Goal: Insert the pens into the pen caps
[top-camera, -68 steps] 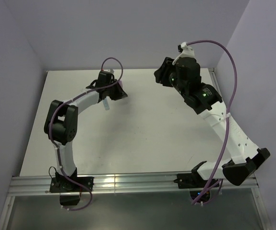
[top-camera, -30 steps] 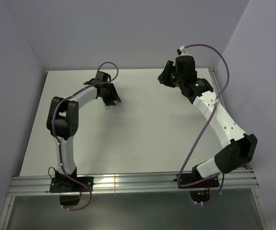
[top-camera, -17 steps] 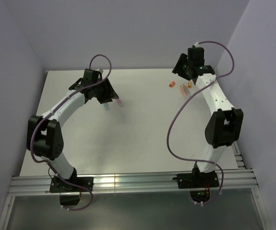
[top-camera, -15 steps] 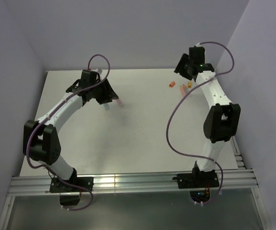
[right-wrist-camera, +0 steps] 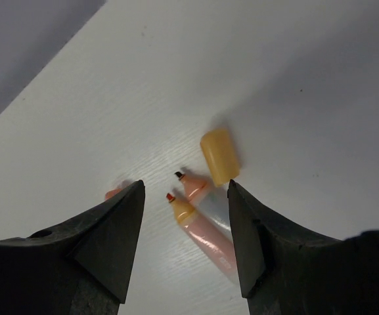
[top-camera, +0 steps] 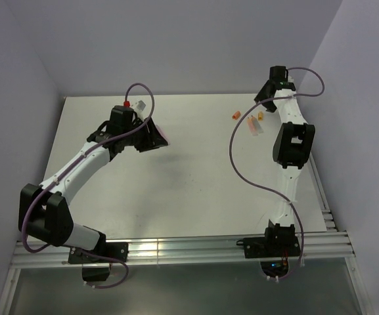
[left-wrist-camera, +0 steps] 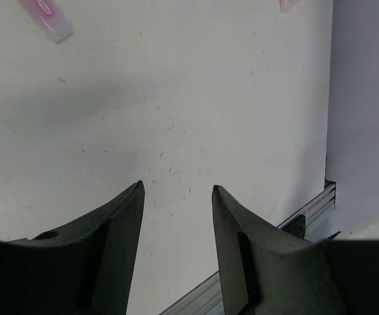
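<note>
In the right wrist view, two pens lie side by side between my open fingers: one with an orange neck and pale pink body (right-wrist-camera: 205, 230), and one with a peach neck (right-wrist-camera: 194, 186). A solid yellow-orange cap (right-wrist-camera: 219, 156) lies just beyond them. Another orange cap (right-wrist-camera: 113, 193) peeks out beside the left finger. My right gripper (right-wrist-camera: 186, 186) is open and empty above them. From the top, this cluster (top-camera: 253, 122) sits at the back right, just ahead of the right gripper (top-camera: 265, 97). My left gripper (left-wrist-camera: 178, 189) is open and empty over bare table. A pale pink pen (left-wrist-camera: 44, 16) lies ahead at the left.
A peach item (left-wrist-camera: 286, 5) shows at the top edge of the left wrist view. The table's aluminium edge rail (left-wrist-camera: 307, 210) runs at the right there. Purple walls (top-camera: 176, 46) close the table at the back and sides. From the top, the left gripper (top-camera: 153, 136) covers the pens near it.
The right arm has stretched out. The right gripper has swung down and right, uncovering the pens and caps. The left gripper is still over the pink and blue pens seen earlier.
</note>
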{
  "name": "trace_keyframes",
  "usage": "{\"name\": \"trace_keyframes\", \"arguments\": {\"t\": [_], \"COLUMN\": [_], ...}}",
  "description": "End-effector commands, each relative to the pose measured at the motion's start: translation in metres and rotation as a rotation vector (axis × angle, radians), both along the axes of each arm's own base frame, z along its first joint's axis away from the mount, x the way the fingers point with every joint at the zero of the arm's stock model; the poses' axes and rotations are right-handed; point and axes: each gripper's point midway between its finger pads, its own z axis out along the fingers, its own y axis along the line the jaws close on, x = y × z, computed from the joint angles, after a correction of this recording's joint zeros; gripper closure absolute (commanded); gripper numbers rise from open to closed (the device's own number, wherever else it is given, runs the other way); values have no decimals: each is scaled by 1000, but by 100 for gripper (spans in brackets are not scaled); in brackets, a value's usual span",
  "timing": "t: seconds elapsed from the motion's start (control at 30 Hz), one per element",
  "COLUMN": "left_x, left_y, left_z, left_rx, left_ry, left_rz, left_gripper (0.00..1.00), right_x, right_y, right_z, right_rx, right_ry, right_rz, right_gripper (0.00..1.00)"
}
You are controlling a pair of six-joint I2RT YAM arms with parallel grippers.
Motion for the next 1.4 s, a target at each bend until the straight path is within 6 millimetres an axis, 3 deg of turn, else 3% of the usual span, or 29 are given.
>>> {"name": "trace_keyframes", "arguments": {"t": [0.0,0.4,1.03,1.37], "left_x": [-3,-7,-6,-6], "left_y": [-10,-17,-21,-22], "left_z": [13,9,4,2], "left_rx": [-34,-48,-60,-61], "left_ry": [-56,-51,-29,-25], "left_rz": [-51,-79,-90,-92], "left_gripper": [49,49,50,50], "right_x": [5,15,11,5], "right_y": [-18,-20,-24,-21], "right_z": [10,-28,-57,-66], "right_rx": [-17,-35,-88,-129], "right_ry": [-18,24,101,139], "right_rz": [-51,-32,12,33], "right_gripper": [39,40,43,59]}}
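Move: The yellow cap I'm going for with my right hand lies about 7 cm below it, 1 cm ahead and 2 cm to the right. Nearer my base, the grey pen lies about 5 cm back and 2 cm left of that cap, with the pink pen just left of the grey one. The orange cap is level with the yellow, some 12 cm to its left. From my left hand the yellow cap is roughly 27 cm ahead, 53 cm right and 16 cm down. I sink my right hand about 7 cm onto the yellow cap in three stages, sliding some 2 cm right early in the descent and tipping the fingers slightly steeper. With the open fingers down either side of the cap, I begin to close them, narrowing the gap by about a third until they stand close against its sides. ##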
